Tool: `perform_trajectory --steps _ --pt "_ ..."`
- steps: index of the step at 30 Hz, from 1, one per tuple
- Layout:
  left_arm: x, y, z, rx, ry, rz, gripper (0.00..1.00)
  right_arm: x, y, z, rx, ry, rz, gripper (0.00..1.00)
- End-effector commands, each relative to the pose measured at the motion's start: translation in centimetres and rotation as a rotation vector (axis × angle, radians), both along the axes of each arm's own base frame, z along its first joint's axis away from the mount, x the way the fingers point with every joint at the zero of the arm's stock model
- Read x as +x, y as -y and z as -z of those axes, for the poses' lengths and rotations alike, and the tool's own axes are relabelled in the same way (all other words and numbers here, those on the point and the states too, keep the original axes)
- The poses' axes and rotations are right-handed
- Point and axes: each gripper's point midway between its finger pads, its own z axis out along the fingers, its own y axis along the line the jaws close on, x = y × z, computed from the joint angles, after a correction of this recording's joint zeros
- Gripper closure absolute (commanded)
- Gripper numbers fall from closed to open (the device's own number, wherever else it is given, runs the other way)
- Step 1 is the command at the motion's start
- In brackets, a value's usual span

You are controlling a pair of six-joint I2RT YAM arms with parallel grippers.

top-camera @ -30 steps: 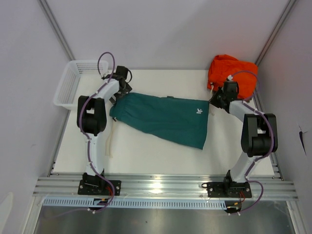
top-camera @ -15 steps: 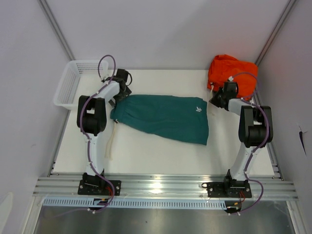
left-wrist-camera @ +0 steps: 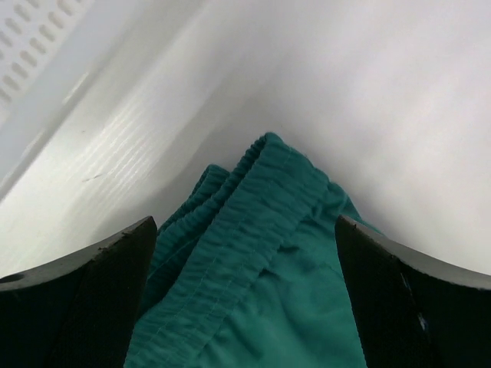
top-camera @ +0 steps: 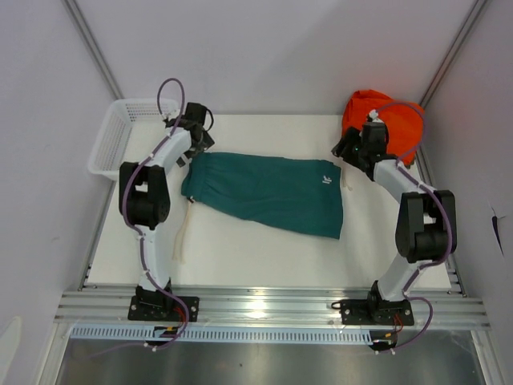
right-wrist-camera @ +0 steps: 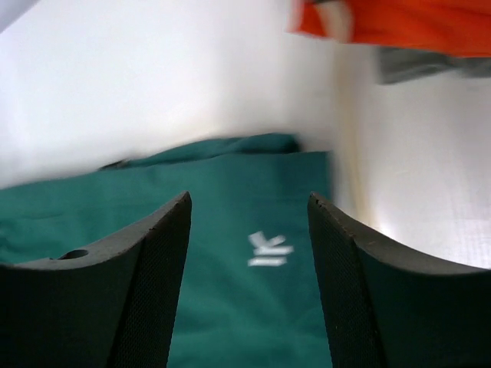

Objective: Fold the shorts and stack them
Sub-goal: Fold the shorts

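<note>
The teal-green shorts (top-camera: pixel 264 192) lie flat across the middle of the white table, waistband at the left and a small white logo at the right. My left gripper (top-camera: pixel 195 138) hovers open just past the waistband corner. In the left wrist view the gathered waistband (left-wrist-camera: pixel 253 230) lies below the wide-apart fingers (left-wrist-camera: pixel 100 299), with nothing between them. My right gripper (top-camera: pixel 346 149) is open above the far right corner of the shorts. The right wrist view shows the fabric and logo (right-wrist-camera: pixel 268 250) beneath the spread gripper (right-wrist-camera: pixel 249 201), untouched. A cream drawstring (top-camera: pixel 183 233) trails off the left end.
A bright orange garment (top-camera: pixel 383 119) is heaped at the far right corner, just behind the right gripper, and appears at the top of the right wrist view (right-wrist-camera: pixel 399 23). A white plastic basket (top-camera: pixel 120 136) stands on the table's far left corner.
The right gripper has opened, let go of the shorts' right end and drawn back toward the far edge. The shorts settled flat. The left gripper shifted slightly away from the waistband.
</note>
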Motion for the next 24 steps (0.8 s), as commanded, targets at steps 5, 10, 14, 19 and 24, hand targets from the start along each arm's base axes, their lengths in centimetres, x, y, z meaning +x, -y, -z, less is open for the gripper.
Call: perform_trajectory --steps 5,10,14,19,24 --pt "-2.2 0.8 -5.5 -0.013 0.085 0.188 0.01 -2.1 -10.6 -5.3 0.017 0.136 -0.247 0.38" --pt "-5.4 0.3 -5.4 -0.028 0.101 0.21 0.01 -3.1 -17.8 -5.7 0.064 0.136 -0.404 0.43" --pt "-8.1 0.5 -3.9 -0.062 0.138 0.242 0.01 -4.3 -22.4 -4.4 0.096 0.133 -0.487 0.49" --pt "-10.8 0.5 -3.7 -0.081 0.204 0.27 0.01 -6.3 -28.2 -2.0 0.098 0.093 -0.596 0.55" --pt "-12.5 0.4 -4.3 -0.102 0.234 0.273 0.01 -7.1 -33.0 -1.4 0.101 0.088 -0.688 0.63"
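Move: The left half of the green shorts lies about 33 cm to the right hand's left, 10 cm back and 8 cm below. The white logo is roughly 5 cm straight back from that hand, and the red pile about 20 cm to its right and 10 cm ahead. For the left hand, the waistband's near corner is some 12 cm back, 2 cm left and 4 cm lower; the basket's middle is about 20 cm left, 8 cm ahead. Right hand sweeps left 30 cm over the shorts, fingers narrowing, while open left retreats 14 cm towards waistband's near corner. ##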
